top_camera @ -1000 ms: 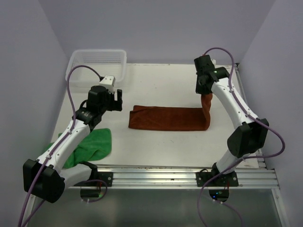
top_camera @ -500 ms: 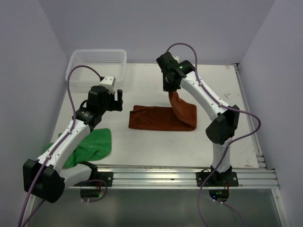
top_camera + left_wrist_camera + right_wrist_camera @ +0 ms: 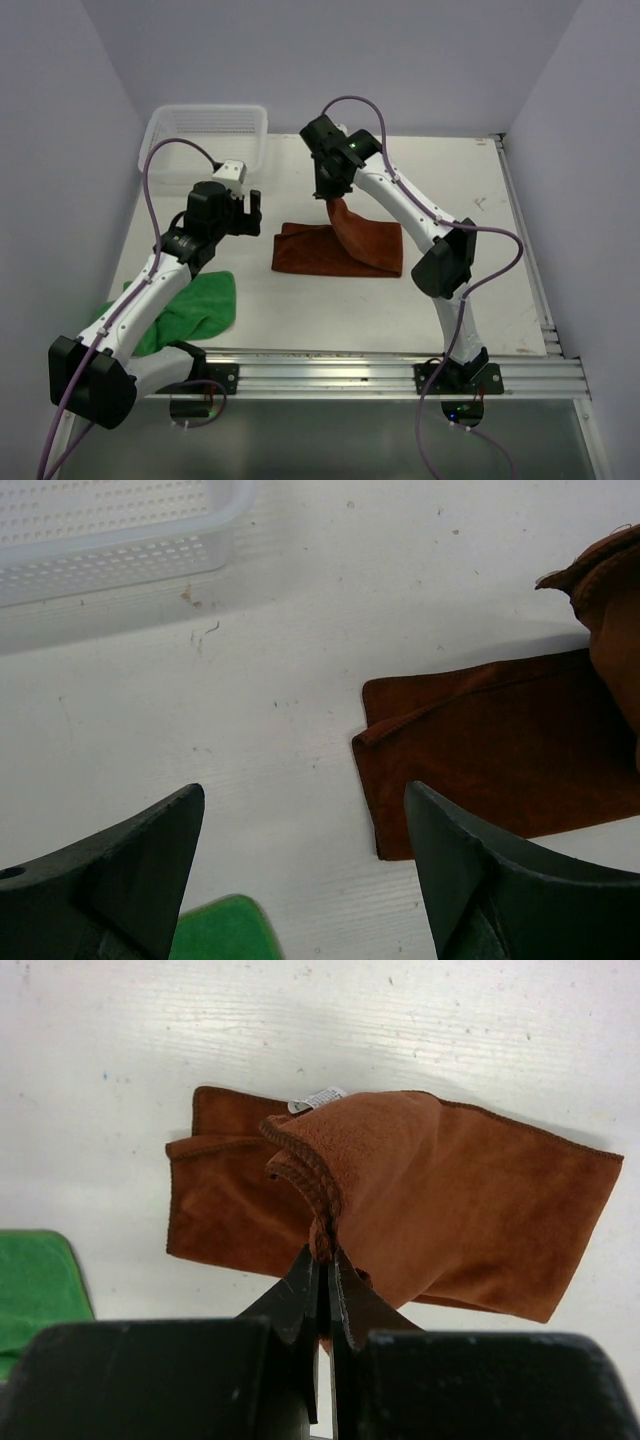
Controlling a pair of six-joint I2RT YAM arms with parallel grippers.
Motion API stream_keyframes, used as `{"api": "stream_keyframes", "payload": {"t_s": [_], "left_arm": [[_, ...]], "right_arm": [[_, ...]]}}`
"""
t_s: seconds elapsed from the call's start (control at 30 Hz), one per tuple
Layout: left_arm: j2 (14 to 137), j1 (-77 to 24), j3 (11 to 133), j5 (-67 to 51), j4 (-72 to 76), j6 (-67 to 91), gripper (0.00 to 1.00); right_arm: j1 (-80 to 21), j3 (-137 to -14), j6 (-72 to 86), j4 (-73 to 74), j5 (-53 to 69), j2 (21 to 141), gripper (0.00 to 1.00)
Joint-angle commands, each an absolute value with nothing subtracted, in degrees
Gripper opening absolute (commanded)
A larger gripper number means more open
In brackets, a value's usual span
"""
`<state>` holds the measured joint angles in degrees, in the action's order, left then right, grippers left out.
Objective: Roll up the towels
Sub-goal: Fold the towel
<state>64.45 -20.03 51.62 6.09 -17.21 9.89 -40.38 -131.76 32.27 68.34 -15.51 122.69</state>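
The rust-brown towel [image 3: 330, 250] [image 3: 500, 740] [image 3: 450, 1200] lies mid-table, its right end lifted and folded leftward over the flat part. My right gripper [image 3: 335, 200] [image 3: 327, 1260] is shut on that lifted edge, above the towel's middle. The bright green towel [image 3: 190, 310] [image 3: 215, 935] [image 3: 30, 1285] lies crumpled at the near left, partly under the left arm. Left of the brown towel's left end, my left gripper [image 3: 250, 213] [image 3: 305, 865] hovers open with nothing between its fingers.
A white mesh basket [image 3: 205, 135] [image 3: 110, 540] stands at the back left corner. The arm rail [image 3: 380, 370] runs along the near edge. Purple-grey walls close in the table on three sides.
My right gripper has carried the brown towel's right end leftward across the table, folding it over the flat part. The left arm has not moved.
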Motion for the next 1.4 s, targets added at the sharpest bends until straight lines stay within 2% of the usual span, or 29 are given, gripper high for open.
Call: {"api": "stream_keyframes", "payload": {"t_s": [0.0, 1.3, 1.37], "left_arm": [[63.8, -20.5, 51.7, 5.4, -15.0, 10.2, 0.85], [63.6, -21.7, 51.6, 6.0, -15.4, 10.1, 0.86], [63.5, -21.8, 51.6, 6.1, -15.3, 10.1, 0.86]], "right_arm": [[-41.4, -135.8, 33.7, 69.3, -14.2, 123.1, 0.00], [-46.6, -131.6, 37.8, 56.2, -0.3, 132.9, 0.00], [-46.6, -130.3, 38.2, 54.6, 0.4, 133.6, 0.04]]}}
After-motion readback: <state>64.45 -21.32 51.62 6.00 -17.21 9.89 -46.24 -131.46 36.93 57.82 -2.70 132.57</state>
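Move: The right gripper holds the raised end of the brown towel roughly 11 cm above the table. The towel's left end, where this end is to go, lies about 13 cm to its left and 4 cm back. The towel's right end is some 19 cm to the right and 5 cm back; the white basket stands about 34 cm left and 22 cm farther out. From the left gripper, the towel's left end is about 7 cm right, 2 cm ahead and 11 cm below. Carry the pinched towel end with the right gripper about 10 cm left over the flat part towards the towel's left end, drawing it slightly back. Rise about a centimetre at first, then sink to finish some 7 cm lower, tipping the fingers a little further down and turning slightly counter-clockwise. Keep them shut on the cloth. ##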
